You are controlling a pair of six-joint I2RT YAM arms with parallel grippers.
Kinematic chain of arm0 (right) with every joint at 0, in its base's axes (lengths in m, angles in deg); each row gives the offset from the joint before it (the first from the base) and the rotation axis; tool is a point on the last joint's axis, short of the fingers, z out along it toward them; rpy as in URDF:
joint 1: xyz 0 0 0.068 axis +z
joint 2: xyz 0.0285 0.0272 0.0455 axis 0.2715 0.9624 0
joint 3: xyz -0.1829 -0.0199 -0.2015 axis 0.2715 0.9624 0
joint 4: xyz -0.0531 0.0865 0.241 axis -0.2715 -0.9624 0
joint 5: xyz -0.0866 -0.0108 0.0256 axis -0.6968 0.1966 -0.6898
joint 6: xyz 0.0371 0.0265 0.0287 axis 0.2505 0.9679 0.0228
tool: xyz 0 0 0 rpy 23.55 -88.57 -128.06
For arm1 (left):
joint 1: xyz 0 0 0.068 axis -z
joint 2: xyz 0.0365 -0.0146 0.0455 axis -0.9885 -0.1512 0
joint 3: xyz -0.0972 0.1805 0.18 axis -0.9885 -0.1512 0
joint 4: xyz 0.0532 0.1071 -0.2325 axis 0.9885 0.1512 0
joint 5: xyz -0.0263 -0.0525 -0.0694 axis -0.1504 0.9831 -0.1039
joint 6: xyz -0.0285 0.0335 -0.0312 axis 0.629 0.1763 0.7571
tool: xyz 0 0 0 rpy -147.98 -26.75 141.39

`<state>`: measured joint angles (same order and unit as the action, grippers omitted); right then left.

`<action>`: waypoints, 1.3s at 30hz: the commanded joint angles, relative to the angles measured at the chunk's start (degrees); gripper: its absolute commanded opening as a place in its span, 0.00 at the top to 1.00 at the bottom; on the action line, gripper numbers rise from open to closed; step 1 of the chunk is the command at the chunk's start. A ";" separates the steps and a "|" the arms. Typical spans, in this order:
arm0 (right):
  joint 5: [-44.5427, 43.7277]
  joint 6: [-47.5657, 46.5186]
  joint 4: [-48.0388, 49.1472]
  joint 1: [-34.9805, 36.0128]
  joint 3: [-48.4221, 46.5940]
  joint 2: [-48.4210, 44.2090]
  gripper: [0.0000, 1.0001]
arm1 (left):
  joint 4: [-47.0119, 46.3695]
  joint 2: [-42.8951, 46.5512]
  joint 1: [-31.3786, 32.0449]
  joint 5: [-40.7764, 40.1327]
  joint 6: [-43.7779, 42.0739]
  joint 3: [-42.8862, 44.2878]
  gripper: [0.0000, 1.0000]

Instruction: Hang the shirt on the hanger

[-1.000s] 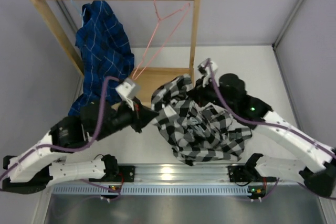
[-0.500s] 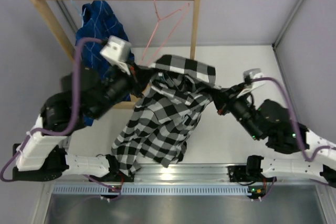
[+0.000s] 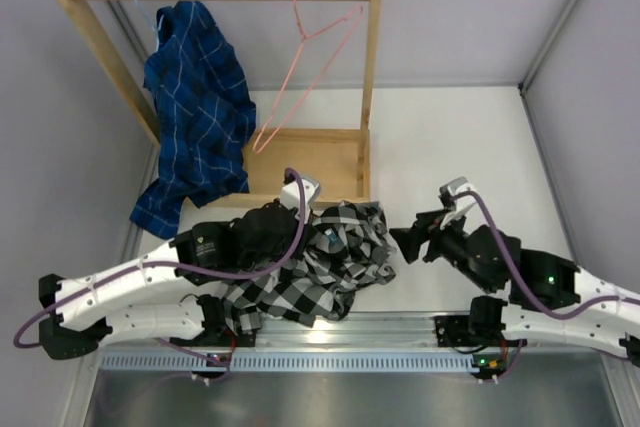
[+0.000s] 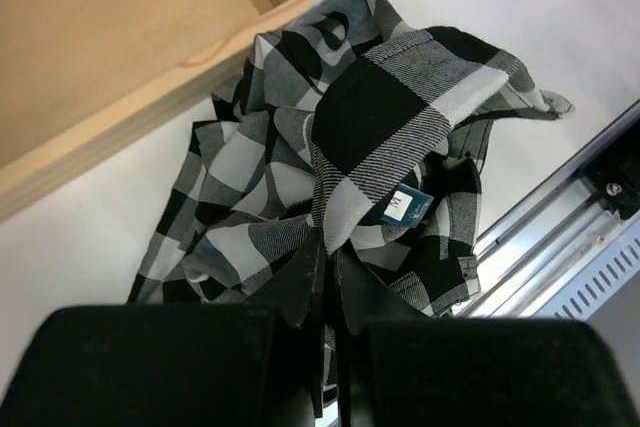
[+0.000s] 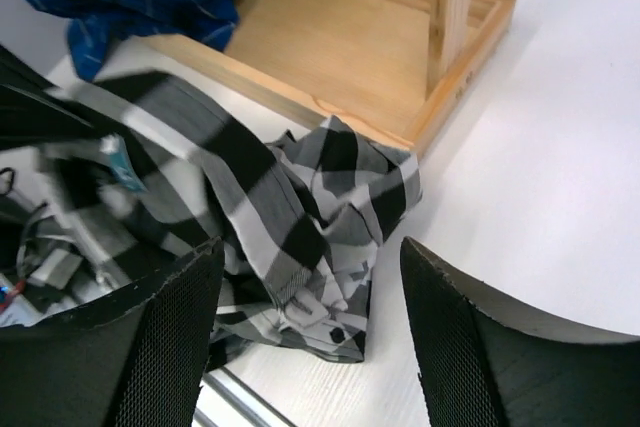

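The black-and-white check shirt (image 3: 330,267) lies in a crumpled heap on the table near the front rail. My left gripper (image 3: 306,237) is shut on a fold of the shirt (image 4: 400,117) by the collar, just below its blue size tag; the fingertips (image 4: 318,252) pinch the cloth. My right gripper (image 3: 412,235) stands open just right of the heap, and nothing sits between its fingers (image 5: 175,337); the shirt (image 5: 330,197) lies ahead of it. The pink wire hanger (image 3: 310,62) hangs bare from the wooden rod, far from both grippers.
A wooden rack (image 3: 372,87) with a flat base tray (image 3: 310,162) stands behind the heap. A dark blue grid shirt (image 3: 195,112) hangs at the rod's left end and drapes to the table. The metal rail (image 3: 340,332) runs along the near edge.
The shirt was held up, spread between both grippers; now it has dropped into a heap near the rail. My right gripper has let go and opened. Both arms have come down and back.
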<state>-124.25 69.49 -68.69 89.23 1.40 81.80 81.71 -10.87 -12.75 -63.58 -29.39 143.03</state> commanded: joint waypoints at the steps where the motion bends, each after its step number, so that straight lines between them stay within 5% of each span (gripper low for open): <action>1: 5.36 -6.00 -2.78 0.80 -6.05 -1.12 0.31 | -8.04 1.72 -0.09 3.55 2.71 -2.37 1.00; 5: 14.95 -18.38 0.30 0.71 -9.64 6.86 0.29 | -8.83 1.02 -0.18 4.88 2.97 -2.29 1.00; 13: 8.64 -25.70 2.66 -0.69 -14.06 23.84 0.34 | -8.75 1.99 -0.26 4.43 3.14 -0.62 1.00; 17: 9.06 -25.89 6.53 -6.66 -11.25 26.74 0.63 | -8.75 3.13 -0.44 4.09 3.06 -0.53 1.00; 18: 11.25 -25.54 7.93 -8.15 -10.63 26.40 0.88 | -8.75 3.48 -0.61 2.78 2.97 -0.44 1.00; 19: 11.27 -25.01 8.73 -10.43 -9.15 25.96 1.00 | -8.66 3.74 -0.79 1.90 2.97 -0.36 1.00; 24: 1.88 -16.23 10.23 -12.65 -7.90 17.72 1.00 | -6.20 4.45 -1.76 -8.82 3.41 1.49 1.00; 28: 7.12 -12.71 7.08 -12.65 -10.62 15.41 1.00 | -10.57 4.36 -2.64 -11.24 1.75 0.54 1.00; 31: 7.77 -10.43 5.93 -12.91 -10.19 20.22 1.00 | -20.56 4.19 -2.73 -0.02 0.33 -5.16 0.60; 35: 7.31 -6.73 4.96 -16.69 -9.92 25.41 1.00 | -28.60 2.43 -2.64 5.31 4.71 -10.81 0.25; 36: 6.88 -6.12 4.96 -18.35 -10.19 26.21 1.00 | -28.96 1.99 -2.64 5.23 7.68 -11.34 0.02; 39: 6.43 -4.18 4.96 -20.90 -11.06 29.38 1.00 | -28.70 1.46 -2.37 1.72 12.36 -14.50 0.02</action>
<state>-115.46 61.51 -62.68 70.80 -7.73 110.08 58.76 -9.40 -15.26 -61.27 -22.72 130.74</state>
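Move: The right hand, open and empty, has the shirt's raised right-hand fold about 6 cm to its left, 4 cm ahead and 3 cm below. The shirt's main heap lies some 18 cm left and 5 cm back, about 13 cm lower. The rack base's near right corner is roughly 11 cm ahead and 7 cm left, some 16 cm below. From the left hand, already gripping the shirt by its tag, that fold is about 12 cm right, 4 cm ahead and slightly below. Left and then down onto the raised fold goes the right hand after a small rise, its left side rolling down some 30 degrees; it pinches the cloth, lifts about 6 cm, then carries it forward and down while rolling partly back. The left hand keeps its grip almost in place, rises a few centimetres, opens wide to let go, and sinks about 5 cm, easing right. ##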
